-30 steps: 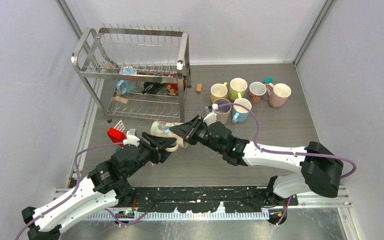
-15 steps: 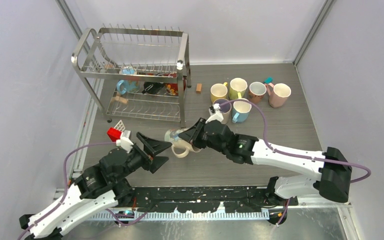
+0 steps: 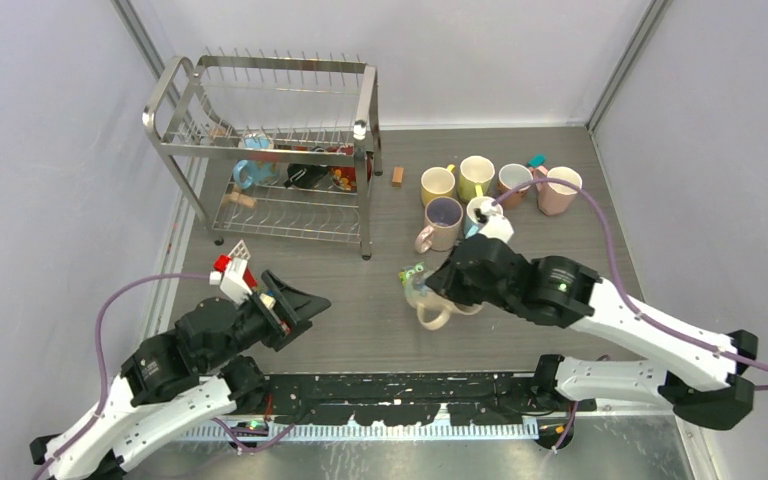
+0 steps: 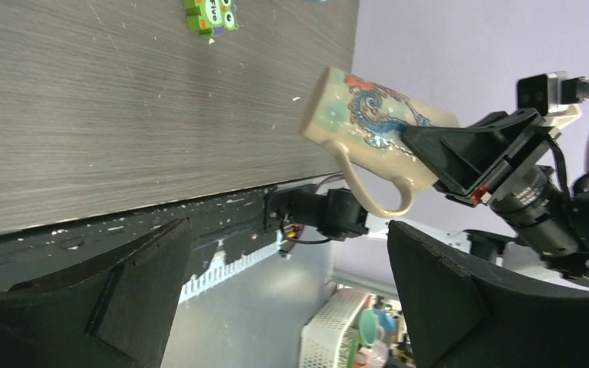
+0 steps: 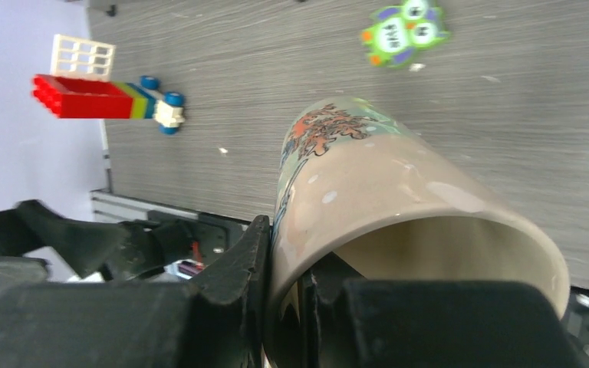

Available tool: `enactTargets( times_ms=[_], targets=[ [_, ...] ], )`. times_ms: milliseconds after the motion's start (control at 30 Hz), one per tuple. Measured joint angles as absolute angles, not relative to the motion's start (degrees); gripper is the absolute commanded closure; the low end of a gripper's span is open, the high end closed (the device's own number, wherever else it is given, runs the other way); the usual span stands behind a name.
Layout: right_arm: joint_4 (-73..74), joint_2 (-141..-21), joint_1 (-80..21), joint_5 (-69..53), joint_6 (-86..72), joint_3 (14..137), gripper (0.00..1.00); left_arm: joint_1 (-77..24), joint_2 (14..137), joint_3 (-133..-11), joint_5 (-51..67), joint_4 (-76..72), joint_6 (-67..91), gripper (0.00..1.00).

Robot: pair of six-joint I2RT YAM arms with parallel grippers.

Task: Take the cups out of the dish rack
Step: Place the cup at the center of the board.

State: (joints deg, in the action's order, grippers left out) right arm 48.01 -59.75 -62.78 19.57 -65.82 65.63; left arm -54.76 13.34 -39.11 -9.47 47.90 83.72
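A beige cup with a dragon print (image 3: pixel 426 300) hangs tilted above the table, handle downward. My right gripper (image 3: pixel 446 287) is shut on its rim, one finger inside and one outside (image 5: pixel 239 277). The left wrist view shows that cup (image 4: pixel 368 123) held away from my left gripper (image 4: pixel 291 284), which stands open and empty. In the top view my left gripper (image 3: pixel 298 300) sits well left of the cup. The dish rack (image 3: pixel 192 150) stands at the far left with a blue cup (image 3: pixel 253 168) on its lower tier. Several cups (image 3: pixel 476 177) stand grouped at the back right.
A green owl toy (image 3: pixel 412 272) lies on the table beside the held cup. A red toy block (image 3: pixel 227 265) and a small white grid piece (image 3: pixel 239 250) lie near my left arm. A small wooden block (image 3: pixel 397 176) sits right of the rack.
My left gripper has let go of the dragon cup, opened wide and drawn back to the left. My right arm has carried the cup to the right.
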Motion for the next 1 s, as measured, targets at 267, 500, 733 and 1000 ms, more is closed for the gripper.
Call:
enactTargets(
  times_ms=[267,500,733,1000],
  targets=[
    [69.4,-55.0,-61.3,27.2,-66.1,70.0,0.99,-54.8,26.6,-48.7,-8.9,48.7,72.1,0.0],
    [74.2,-56.6,-45.1,24.4,-61.5,70.0,0.99,-54.8,34.9,-52.8,-7.6,48.8,63.9,0.0],
    [72.8,-62.1,-23.7,19.6,-51.9,70.0,1.0,-54.8,40.2,-57.6,-7.4,49.0,57.7,0.0],
    [66.1,-76.7,-9.7,14.5,-44.2,74.0,0.99,-54.7,42.5,-60.9,-9.0,52.5,53.0,0.0]
  ],
)
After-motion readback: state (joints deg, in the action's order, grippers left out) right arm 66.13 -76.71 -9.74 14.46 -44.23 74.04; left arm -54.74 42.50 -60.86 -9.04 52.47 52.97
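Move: The right hand holds the seahorse cup; the free board spot right of the light blue cup lies about 21 cm ahead, 26 right and 20 below. From this hand, the light blue cup stands some 20 ahead and 13 right, the purple-lined cup 19 ahead and 2 right, the terracotta cup 30 ahead and 24 right. From the empty left hand, the spot is roughly 27 ahead, 56 right, 19 below. Right hand carries the cup some 23 cm right, curving forward-down towards the free spot; left hand drifts forward-right. ##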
